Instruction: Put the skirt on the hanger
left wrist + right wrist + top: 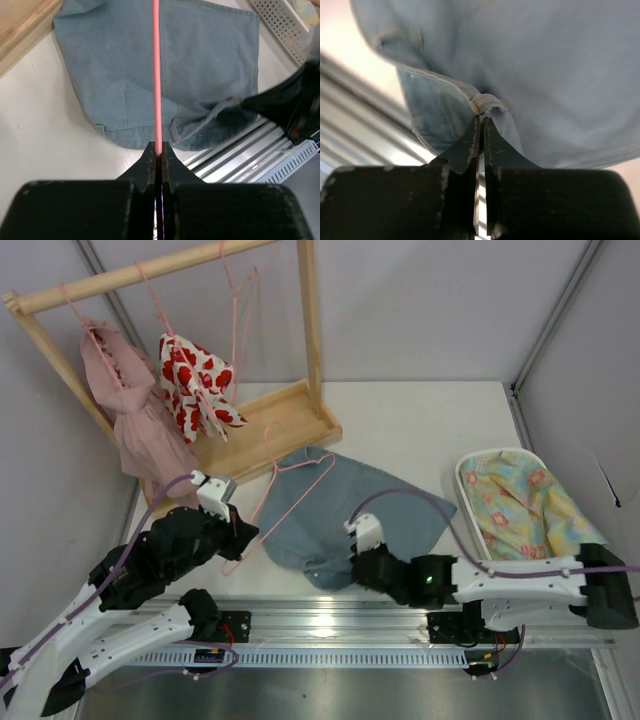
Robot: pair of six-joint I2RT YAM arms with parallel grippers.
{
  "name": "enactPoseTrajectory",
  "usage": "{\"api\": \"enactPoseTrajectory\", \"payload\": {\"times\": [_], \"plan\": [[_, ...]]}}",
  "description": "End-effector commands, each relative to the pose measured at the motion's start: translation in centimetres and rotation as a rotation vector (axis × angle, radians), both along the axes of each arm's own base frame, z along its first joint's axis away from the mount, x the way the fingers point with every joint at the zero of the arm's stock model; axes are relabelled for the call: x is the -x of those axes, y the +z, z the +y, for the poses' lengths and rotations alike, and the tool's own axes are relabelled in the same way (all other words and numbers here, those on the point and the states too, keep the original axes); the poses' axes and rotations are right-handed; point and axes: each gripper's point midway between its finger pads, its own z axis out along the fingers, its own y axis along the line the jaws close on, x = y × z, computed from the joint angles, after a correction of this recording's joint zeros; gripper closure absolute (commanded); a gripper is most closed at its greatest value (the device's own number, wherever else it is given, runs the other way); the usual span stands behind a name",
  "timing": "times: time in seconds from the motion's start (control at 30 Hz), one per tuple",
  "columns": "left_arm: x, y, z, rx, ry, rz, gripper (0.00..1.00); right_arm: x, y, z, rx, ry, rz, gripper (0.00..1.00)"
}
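Note:
The light blue denim skirt (350, 512) lies flat on the white table, its waistband toward the near edge. A thin pink wire hanger (290, 490) is held in the air above the skirt's left side. My left gripper (243, 536) is shut on the hanger's near wire (156, 75), which runs straight away over the skirt (200, 60). My right gripper (348, 562) is shut on the skirt's near edge, pinching a bunched bit of waistband (485, 104) at the fingertips (481, 120). The skirt (545, 65) fills the right wrist view.
A wooden clothes rack (270, 425) at the back left holds a pink dress (130, 400), a white garment with red hearts (195, 380) and a spare pink hanger (243, 310). A white basket (468, 475) with floral cloth stands to the right. A metal rail (330, 620) runs along the near edge.

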Motion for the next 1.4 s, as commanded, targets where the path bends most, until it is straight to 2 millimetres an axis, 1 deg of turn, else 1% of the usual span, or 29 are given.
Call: {"api": "enactPoseTrajectory", "payload": {"times": [0.0, 0.1, 0.13, 0.17, 0.2, 0.23, 0.27, 0.33, 0.37, 0.4, 0.43, 0.47, 0.5, 0.53, 0.57, 0.6, 0.63, 0.7, 0.73, 0.8, 0.93, 1.1, 1.17, 1.2, 1.23, 1.27, 1.3, 1.33, 1.37], "plan": [[-0.6, 3.5, -0.2, 0.042, -0.006, -0.08, 1.0, -4.1, 4.0, -2.0, -0.201, -0.128, 0.006, 1.0], [-0.2, 4.9, -0.8, 0.054, -0.055, -0.096, 1.0, -6.4, 5.9, -3.3, -0.27, -0.148, 0.01, 1.0], [0.0, 5.1, -0.9, 0.05, -0.074, -0.103, 1.0, -8.5, 6.1, -4.7, -0.278, -0.218, 0.007, 1.0], [0.2, 5.9, -0.9, 0.064, -0.087, -0.115, 1.0, -9.0, 6.5, -4.8, -0.295, -0.207, 0.027, 1.0], [0.5, 6.1, -1.2, 0.066, -0.115, -0.118, 1.0, -9.8, 6.3, -5.1, -0.285, -0.217, 0.033, 1.0], [0.6, 6.4, -1.3, 0.068, -0.129, -0.122, 1.0, -11.3, 6.5, -6.0, -0.29, -0.255, 0.031, 1.0], [0.9, 6.9, -1.4, 0.072, -0.148, -0.13, 1.0, -11.7, 6.9, -5.8, -0.302, -0.242, 0.039, 1.0], [1.6, 7.2, -1.7, 0.068, -0.208, -0.134, 1.0, -12.9, 6.8, -5.6, -0.292, -0.229, 0.035, 1.0], [1.9, 7.4, -1.9, 0.069, -0.228, -0.136, 1.0, -13.8, 6.8, -6.1, -0.292, -0.251, 0.037, 1.0], [2.2, 7.5, -1.9, 0.069, -0.251, -0.139, 1.0, -14.3, 7.4, -5.8, -0.306, -0.24, 0.04, 1.0], [2.7, 7.4, -2.0, 0.06, -0.284, -0.133, 1.0, -14.9, 6.9, -5.8, -0.294, -0.243, 0.057, 1.0], [3.3, 7.3, -2.3, 0.062, -0.321, -0.119, 1.0, -15.8, 7.1, -6.4, -0.3, -0.27, 0.058, 1.0], [3.6, 7.1, -2.5, 0.059, -0.346, -0.113, 1.0, -16.3, 7.8, -6.2, -0.319, -0.258, 0.06, 1.0], [4.1, 6.6, -2.7, 0.054, -0.374, -0.094, 1.0, -16.8, 8.0, -6.3, -0.32, -0.258, 0.058, 1.0], [5.0, 6.4, -3.3, 0.066, -0.433, -0.073, 1.0, -17.3, 7.9, -6.3, -0.316, -0.261, 0.063, 1.0], [5.3, 6.1, -3.5, 0.063, -0.456, -0.06, 1.0, -18.0, 9.0, -6.5, -0.33, -0.266, 0.051, 1.0], [5.5, 4.9, -3.6, 0.042, -0.468, -0.028, 1.0, -18.2, 9.0, -6.7, -0.32, -0.271, 0.059, 1.0], [5.4, 3.5, -3.6, 0.003, -0.464, 0.011, 1.0, -19.0, 9.0, -7.1, -0.293, -0.282, 0.059, 1.0], [5.5, 2.6, -3.4, -0.024, -0.468, 0.037, 1.0, -19.1, 9.4, -7.2, -0.287, -0.28, 0.062, 1.0], [5.5, 1.6, -3.4, -0.052, -0.467, 0.069, 1.0, -19.1, 9.4, -7.2, -0.282, -0.264, 0.075, 1.0], [4.9, 1.2, -2.9, -0.075, -0.429, 0.063, 1.0, -18.5, 9.7, -7.4, -0.291, -0.243, 0.096, 1.0], [4.2, 0.9, -3.2, -0.111, -0.422, 0.068, 1.0, -16.5, 11.3, -6.4, -0.346, -0.156, 0.127, 1.0], [4.0, 1.9, -3.4, -0.11, -0.432, 0.046, 1.0, -15.7, 11.1, -7.1, -0.317, -0.158, 0.139, 1.0], [4.0, 2.5, -3.5, -0.103, -0.442, 0.025, 1.0, -15.6, 10.4, -7.7, -0.291, -0.182, 0.144, 1.0], [4.1, 4.3, -3.5, -0.074, -0.454, -0.014, 1.0, -15.4, 9.8, -8.2, -0.269, -0.196, 0.153, 1.0], [4.7, 4.9, -3.7, -0.057, -0.487, -0.018, 1.0, -15.3, 9.5, -8.6, -0.259, -0.206, 0.154, 1.0], [4.8, 5.4, -3.6, -0.054, -0.501, -0.037, 1.0, -15.1, 8.8, -8.8, -0.25, -0.212, 0.169, 1.0], [5.0, 6.3, -3.3, -0.051, -0.503, -0.055, 1.0, -15.0, 8.6, -8.8, -0.254, -0.213, 0.175, 1.0], [5.0, 6.3, -3.0, -0.062, -0.499, -0.059, 1.0, -14.9, 8.5, -8.8, -0.262, -0.216, 0.179, 1.0]]}}
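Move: The left hand holds the hanger; the skirt's waistband edge, pinched by the right fingers, is some 15 cm to its right, 2 cm back and 14 cm lower. From the right hand, the hanger's free end is about 16 cm ahead, 4 cm left and 8 cm higher. The skirt's spread middle is roughly 10 cm ahead of the right hand, level sideways, 8 cm lower; the basket is about 15 cm ahead, 33 cm right and 5 cm lower. Keeping its pinch on the skirt's waistband, the right hand sweeps it forward and to the right while lifting about 8 cm, then eases back some 3 cm. The left hand, still gripping the hanger, rises and dips, draws back and slightly right, and finally starts rising; it turns some 25 degrees clockwise, bringing the free end across towards the right fingers and the lifted waistband. ##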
